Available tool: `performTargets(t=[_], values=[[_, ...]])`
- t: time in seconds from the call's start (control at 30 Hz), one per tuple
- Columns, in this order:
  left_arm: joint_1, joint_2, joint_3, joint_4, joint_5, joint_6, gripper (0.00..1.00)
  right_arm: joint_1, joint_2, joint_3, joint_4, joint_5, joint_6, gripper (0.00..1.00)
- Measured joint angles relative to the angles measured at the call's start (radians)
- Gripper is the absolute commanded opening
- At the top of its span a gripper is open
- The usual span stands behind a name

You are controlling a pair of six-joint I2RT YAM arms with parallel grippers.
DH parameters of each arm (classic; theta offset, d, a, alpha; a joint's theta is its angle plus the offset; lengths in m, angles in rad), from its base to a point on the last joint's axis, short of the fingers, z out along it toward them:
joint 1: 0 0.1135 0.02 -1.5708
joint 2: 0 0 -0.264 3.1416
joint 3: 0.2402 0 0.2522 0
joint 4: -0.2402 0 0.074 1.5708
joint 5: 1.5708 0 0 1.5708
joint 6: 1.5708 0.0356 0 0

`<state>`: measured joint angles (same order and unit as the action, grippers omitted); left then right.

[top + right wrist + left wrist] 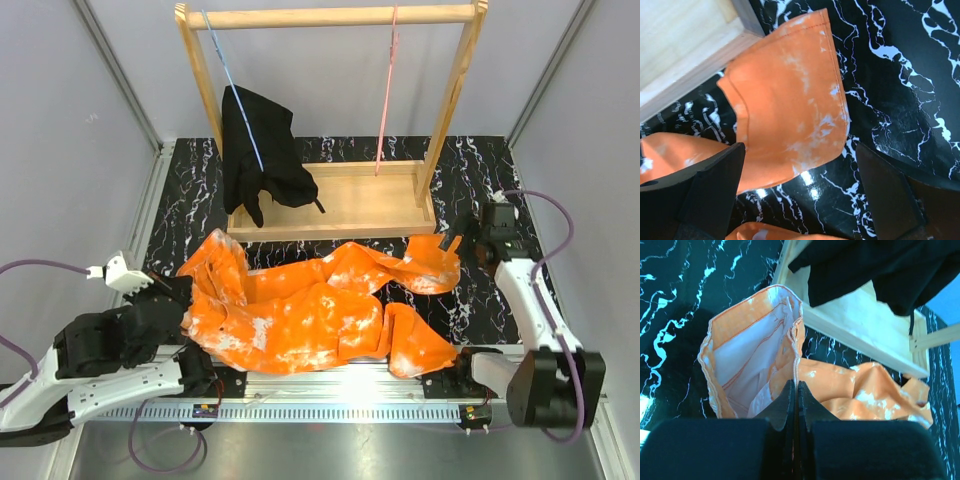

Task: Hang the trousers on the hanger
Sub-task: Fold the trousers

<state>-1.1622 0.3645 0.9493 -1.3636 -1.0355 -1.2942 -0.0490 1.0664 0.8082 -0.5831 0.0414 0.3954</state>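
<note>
The orange trousers (310,310) with white blotches lie crumpled across the black marble table in front of the rack. My left gripper (185,295) is at their left end, and in the left wrist view it (798,386) is shut on a seam edge of the trousers (755,345) beside the pale inner lining. My right gripper (462,240) hovers open over the right leg end. In the right wrist view its fingers (800,150) stand wide apart above that leg end (790,100), holding nothing. The pink hanger (386,90) hangs bare from the rail at the right.
A wooden rack (340,200) stands at the back with its base just behind the trousers. A light-blue hanger (232,80) on the rail's left carries a black garment (260,160). The rack's base edge (685,55) lies close to the right gripper.
</note>
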Motion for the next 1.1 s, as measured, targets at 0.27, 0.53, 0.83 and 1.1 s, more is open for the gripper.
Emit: performTargets(t=[0.27,0.53,0.83,1.1], values=[[0.000,-0.005,0.000,-0.013,-0.046,-0.027,0.00,0.073,0.269,0.063,0.064,0.056,0.000,1.00],[0.000,-0.042,-0.001,-0.022,-0.065,-0.027,0.00,0.108,0.467,0.151,0.130,0.074,0.000,1.00],[0.000,-0.040,-0.002,-0.027,-0.071,-0.027,0.00,0.108,0.636,0.182,0.162,0.074,-0.007,0.67],[0.000,-0.035,-0.002,-0.027,-0.073,-0.026,0.00,0.108,0.684,0.225,0.165,0.097,-0.021,0.00]])
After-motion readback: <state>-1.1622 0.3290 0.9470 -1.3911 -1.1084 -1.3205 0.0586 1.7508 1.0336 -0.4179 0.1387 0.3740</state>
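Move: The trouser leg's outer corner, still lying flat, is about 8 cm ahead of the open right gripper, 2 cm to its left and 12 cm below it. The rack base's near right corner sits about 10 cm ahead and 5 cm left of that hand, and the other trouser leg about 17 cm back and 11 cm left, both as low. From the left hand, which already grips the waistband, the leg corner is about 21 cm ahead, 57 cm right and 23 cm down. Down and forward goes the right hand, dropping some 11 cm and reaching about 8 cm out beside the rack base's corner, with the fingers tipping steeper by about 15 degrees. It sinks almost straight at the end, nudges forward as the wide-open fingers shut, and pinches the leg's end. The left hand keeps its grip on the raised waistband, easing slightly left before holding still. ##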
